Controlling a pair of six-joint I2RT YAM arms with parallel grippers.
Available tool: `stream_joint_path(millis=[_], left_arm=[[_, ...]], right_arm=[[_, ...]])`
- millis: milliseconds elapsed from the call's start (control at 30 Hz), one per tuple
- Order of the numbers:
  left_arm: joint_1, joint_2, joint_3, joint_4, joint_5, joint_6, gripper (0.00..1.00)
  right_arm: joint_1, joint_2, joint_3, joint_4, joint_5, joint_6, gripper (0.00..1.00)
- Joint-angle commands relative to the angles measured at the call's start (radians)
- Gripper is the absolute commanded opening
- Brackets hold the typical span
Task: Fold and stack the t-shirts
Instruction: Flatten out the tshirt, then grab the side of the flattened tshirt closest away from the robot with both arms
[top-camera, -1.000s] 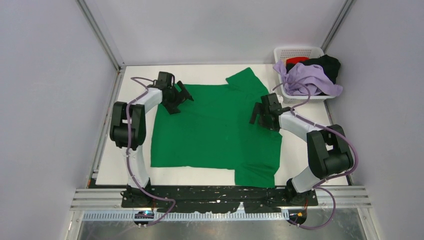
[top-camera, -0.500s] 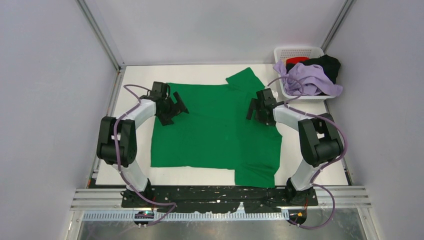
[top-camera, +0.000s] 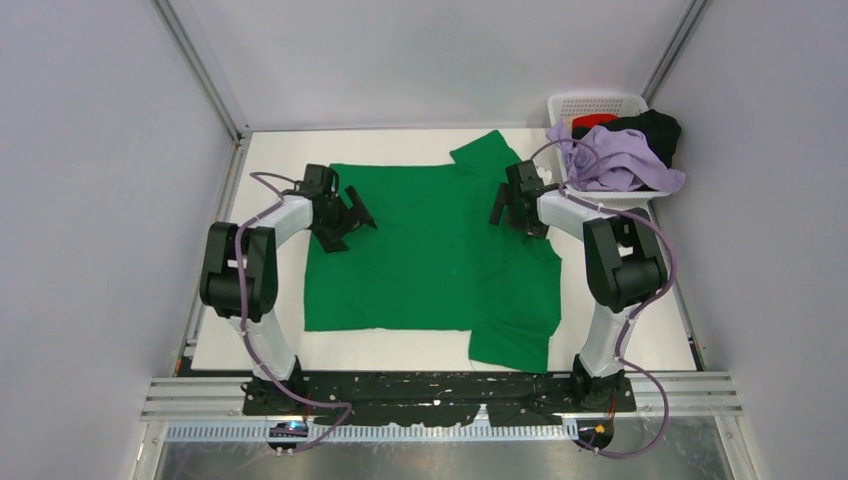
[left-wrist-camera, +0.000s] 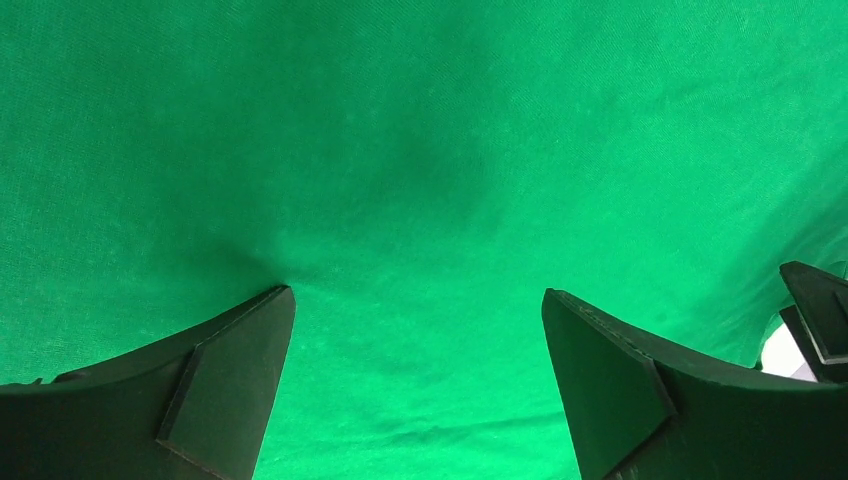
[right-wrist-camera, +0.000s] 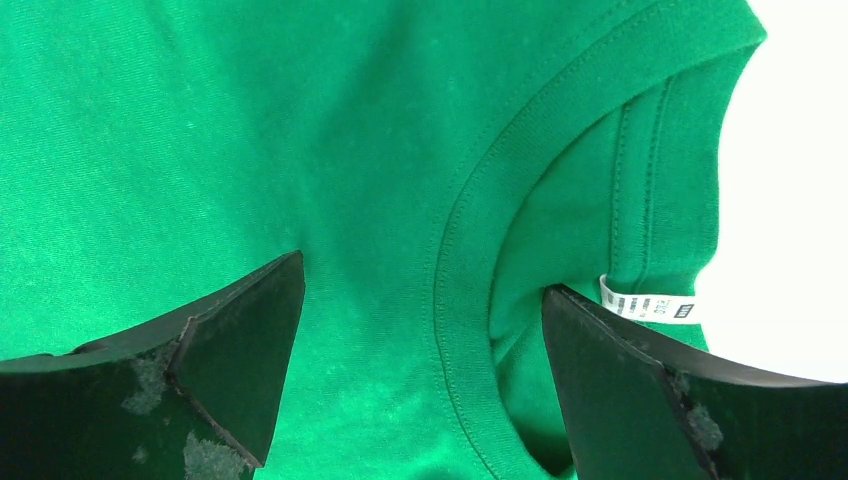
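A bright green t-shirt (top-camera: 430, 250) lies spread flat on the white table (top-camera: 270, 170), its collar toward the right. My left gripper (top-camera: 352, 226) stands open low over the shirt's left part. In the left wrist view only green cloth (left-wrist-camera: 420, 150) shows between the spread fingertips of that gripper (left-wrist-camera: 417, 293). My right gripper (top-camera: 508, 220) hangs open over the collar. The right wrist view shows this gripper (right-wrist-camera: 423, 274) straddling the ribbed collar (right-wrist-camera: 455, 260), with a white label (right-wrist-camera: 650, 306) by the right finger. Lavender (top-camera: 620, 162), black (top-camera: 662, 130) and red (top-camera: 598, 120) t-shirts sit heaped in the basket.
A white slotted basket (top-camera: 598, 100) stands at the table's far right corner, just behind the right arm. Grey walls and metal frame posts close in the table on three sides. Bare white table (right-wrist-camera: 800, 150) shows beyond the collar.
The right gripper has moved away from me along the shirt to the collar. The left gripper came a little nearer. Both stayed open.
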Motion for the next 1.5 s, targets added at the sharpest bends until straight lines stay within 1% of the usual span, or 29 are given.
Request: stream_joint_path(millis=[0,100,200,333,367,400,500,533,633,667,767,833,900,1033,1167,1233,1300,1400,1467], left_arm=[[0.009,0.04,0.052,0.001,-0.035,0.009,1.0],[0.009,0.021,0.074,-0.008,-0.04,0.019,1.0],[0.009,-0.047,0.072,-0.01,-0.042,0.03,1.0],[0.006,-0.204,0.022,-0.062,-0.093,0.055,1.0],[0.004,-0.257,-0.004,-0.084,-0.12,0.06,1.0],[0.0,-0.33,-0.048,-0.109,-0.163,0.062,1.0],[-0.01,-0.5,-0.171,-0.191,-0.277,0.042,1.0],[-0.012,-0.553,-0.223,-0.219,-0.305,0.029,0.99],[-0.014,-0.707,-0.36,-0.324,-0.348,-0.012,1.0],[-0.014,-0.755,-0.397,-0.36,-0.354,-0.027,1.0],[-0.013,-0.908,-0.525,-0.41,-0.399,-0.083,1.0],[-0.013,-1.02,-0.601,-0.403,-0.42,-0.13,1.0],[-0.012,-1.084,-0.667,-0.376,-0.405,-0.169,0.99],[-0.013,-1.117,-0.733,-0.314,-0.4,-0.231,0.95],[-0.012,-1.059,-0.745,-0.285,-0.4,-0.257,0.91],[-0.012,-1.026,-0.749,-0.267,-0.398,-0.266,0.85],[-0.013,-0.999,-0.759,-0.231,-0.392,-0.274,0.81],[-0.014,-0.951,-0.771,-0.176,-0.386,-0.286,0.7],[-0.012,-0.923,-0.769,-0.158,-0.386,-0.288,0.61]], right_arm=[[-0.02,0.036,0.064,-0.022,0.043,0.031,0.96],[-0.028,0.028,0.089,-0.022,0.041,0.013,0.96],[-0.027,-0.024,0.087,-0.013,0.029,-0.015,0.95],[-0.022,-0.184,0.016,0.012,0.047,-0.04,0.95],[-0.022,-0.247,-0.021,0.02,0.054,-0.041,0.95],[-0.022,-0.282,-0.043,0.024,0.059,-0.042,0.95],[-0.021,-0.462,-0.19,0.07,0.072,-0.034,0.96],[-0.022,-0.495,-0.224,0.084,0.073,-0.021,0.95],[-0.023,-0.656,-0.372,0.163,0.05,0.006,0.95],[-0.022,-0.705,-0.393,0.182,0.041,0.013,0.95],[-0.022,-0.772,-0.457,0.194,0.03,0.003,0.95],[-0.022,-0.792,-0.467,0.19,0.052,-0.005,0.95],[-0.022,-0.796,-0.465,0.185,0.056,-0.015,0.96],[-0.022,-0.777,-0.465,0.18,0.053,-0.026,0.96],[-0.022,-0.753,-0.458,0.17,0.059,-0.036,0.95],[-0.022,-0.745,-0.453,0.165,0.063,-0.041,0.95],[-0.022,-0.742,-0.45,0.164,0.073,-0.044,0.95],[-0.021,-0.738,-0.445,0.159,0.088,-0.049,0.95],[-0.021,-0.738,-0.442,0.155,0.098,-0.053,0.95]])
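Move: The green t-shirt's near hem corner, beside the hem running up the shirt's left side, lies about 22 cm back from the left hand, 10 cm to its left and 2 cm lower. The near sleeve is some 26 cm back and 34 cm right of that hand. From the right hand the same corner is roughly 24 cm back and 47 cm left, while the collar is about 5 cm to its right and 1 cm ahead. Back and to its left, the left hand leaves the middle of the cloth after a small forward slide, arcs up about 10 cm and over the shirt, then sinks to the near hem corner, turning some 20 degrees counter-clockwise, its fingers starting to close around the corner. The right hand lifts off beside the collar, backing 8 cm and rising 10 cm while its fingers tip forward, then hovers open. ##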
